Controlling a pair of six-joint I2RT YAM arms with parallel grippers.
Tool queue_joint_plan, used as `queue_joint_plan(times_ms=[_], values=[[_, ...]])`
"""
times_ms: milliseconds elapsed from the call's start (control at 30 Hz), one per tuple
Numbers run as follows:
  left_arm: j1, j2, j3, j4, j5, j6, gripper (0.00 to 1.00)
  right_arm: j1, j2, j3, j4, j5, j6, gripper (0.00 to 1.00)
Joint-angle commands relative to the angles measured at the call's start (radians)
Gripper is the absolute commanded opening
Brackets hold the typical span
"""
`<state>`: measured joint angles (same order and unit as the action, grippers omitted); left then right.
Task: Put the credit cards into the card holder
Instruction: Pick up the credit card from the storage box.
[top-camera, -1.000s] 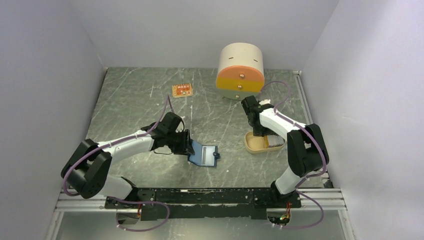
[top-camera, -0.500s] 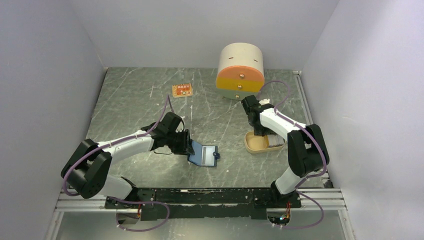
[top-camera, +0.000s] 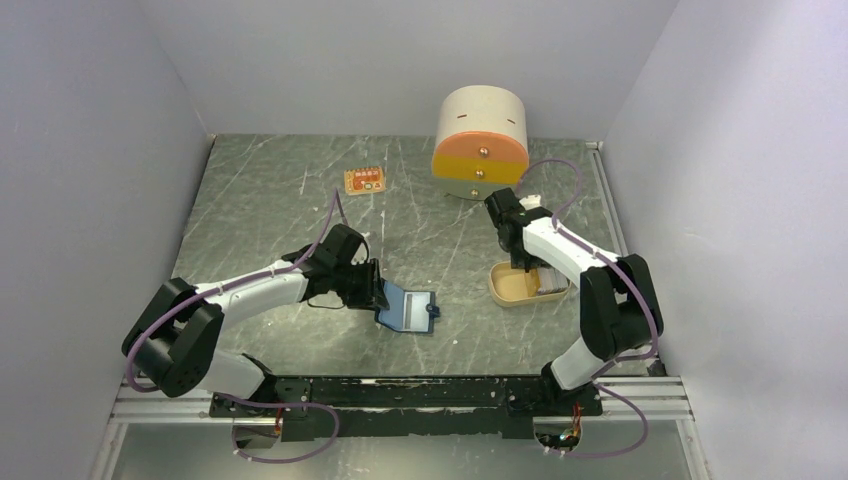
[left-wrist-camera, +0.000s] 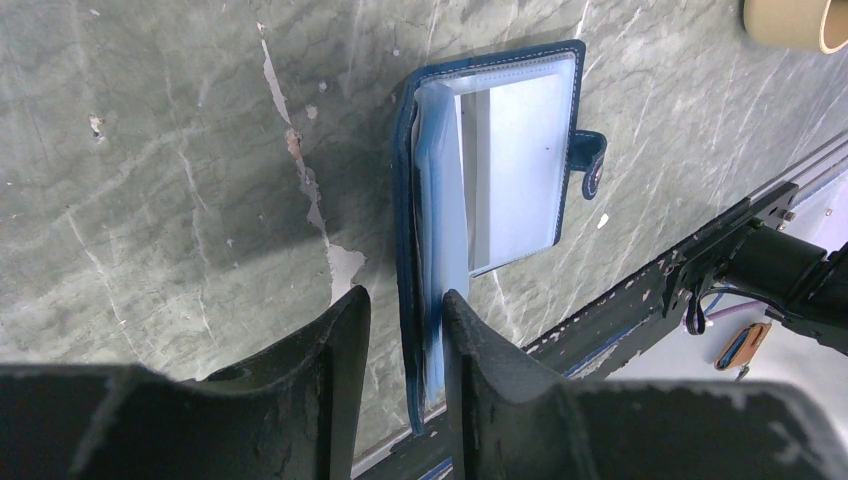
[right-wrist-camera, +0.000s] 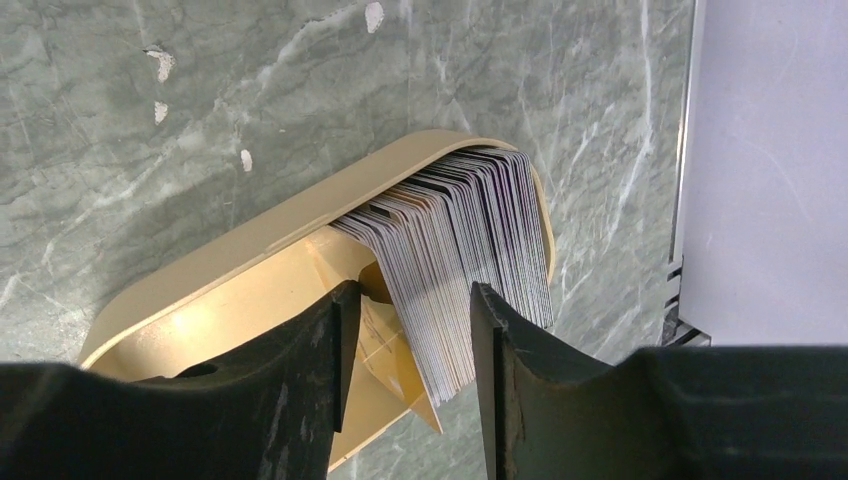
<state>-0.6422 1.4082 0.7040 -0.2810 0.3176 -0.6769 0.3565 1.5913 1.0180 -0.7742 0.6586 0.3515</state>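
Observation:
The card holder (top-camera: 410, 308) lies open on the marbled table, navy outside and pale blue inside (left-wrist-camera: 520, 170). Its left flap and clear sleeves stand on edge between the fingers of my left gripper (top-camera: 380, 298) (left-wrist-camera: 402, 295). The right finger (left-wrist-camera: 470, 350) touches the sleeves, and a strip of table shows between the left finger and the cover. Several credit cards (top-camera: 548, 283) (right-wrist-camera: 470, 230) stand fanned on edge in a tan oval tray (top-camera: 505, 290) (right-wrist-camera: 250, 270). My right gripper (top-camera: 522, 268) (right-wrist-camera: 410, 290) is lowered over them, open, with part of the stack between its fingers.
A cream-and-orange round drawer unit (top-camera: 481, 140) stands at the back, just behind the right arm. A small orange tag (top-camera: 365, 181) lies at the back left. The black mounting rail (top-camera: 420, 392) runs along the near edge, and grey walls close in both sides.
The right gripper's jaws have narrowed around the card stack and its wrist has shifted slightly. The left arm and the card holder have not moved.

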Motion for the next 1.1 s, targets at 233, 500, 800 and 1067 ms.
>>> queue_joint_plan(times_ms=[233, 500, 800, 1067], values=[[0.006, 0.002, 0.011, 0.014, 0.003, -0.007, 0.37, -0.012, -0.039, 0.020, 0.007, 0.008, -0.030, 0.41], [0.006, 0.008, 0.014, 0.013, -0.002, -0.006, 0.37, -0.013, -0.049, 0.024, 0.007, -0.002, -0.034, 0.35], [0.006, 0.007, 0.013, 0.017, 0.003, -0.010, 0.37, -0.011, -0.062, 0.034, 0.006, -0.021, -0.038, 0.28], [0.006, 0.011, 0.015, 0.019, 0.005, -0.012, 0.37, -0.011, -0.087, 0.037, 0.002, -0.043, -0.039, 0.24]])
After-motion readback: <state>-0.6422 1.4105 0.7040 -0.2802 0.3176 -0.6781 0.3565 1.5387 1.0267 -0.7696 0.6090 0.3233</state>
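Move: The credit card at the front of the stack in the storage box lies just under the right hand, about 2 cm back, 1 cm to the right and 3 cm down. The middle of the whole stack is some 4 cm to the right and 2 cm back, and the storage box's middle about 3 cm back and 1 cm right. The open card holder is roughly 24 cm left and 9 cm back. From the left hand, that front card lies about 31 cm right and 4 cm ahead. The right hand slowly closes its fingers from about half open to a quarter open around the front edge of the card stack, one finger staying on the box's empty side while the other comes in over the card tops towards the front. As they narrow, the hand creeps up a little over 1 cm and drifts almost 1 cm left, rising fastest at the end, its wrist barely tilting; whether the pads already grip a card can't be seen. ##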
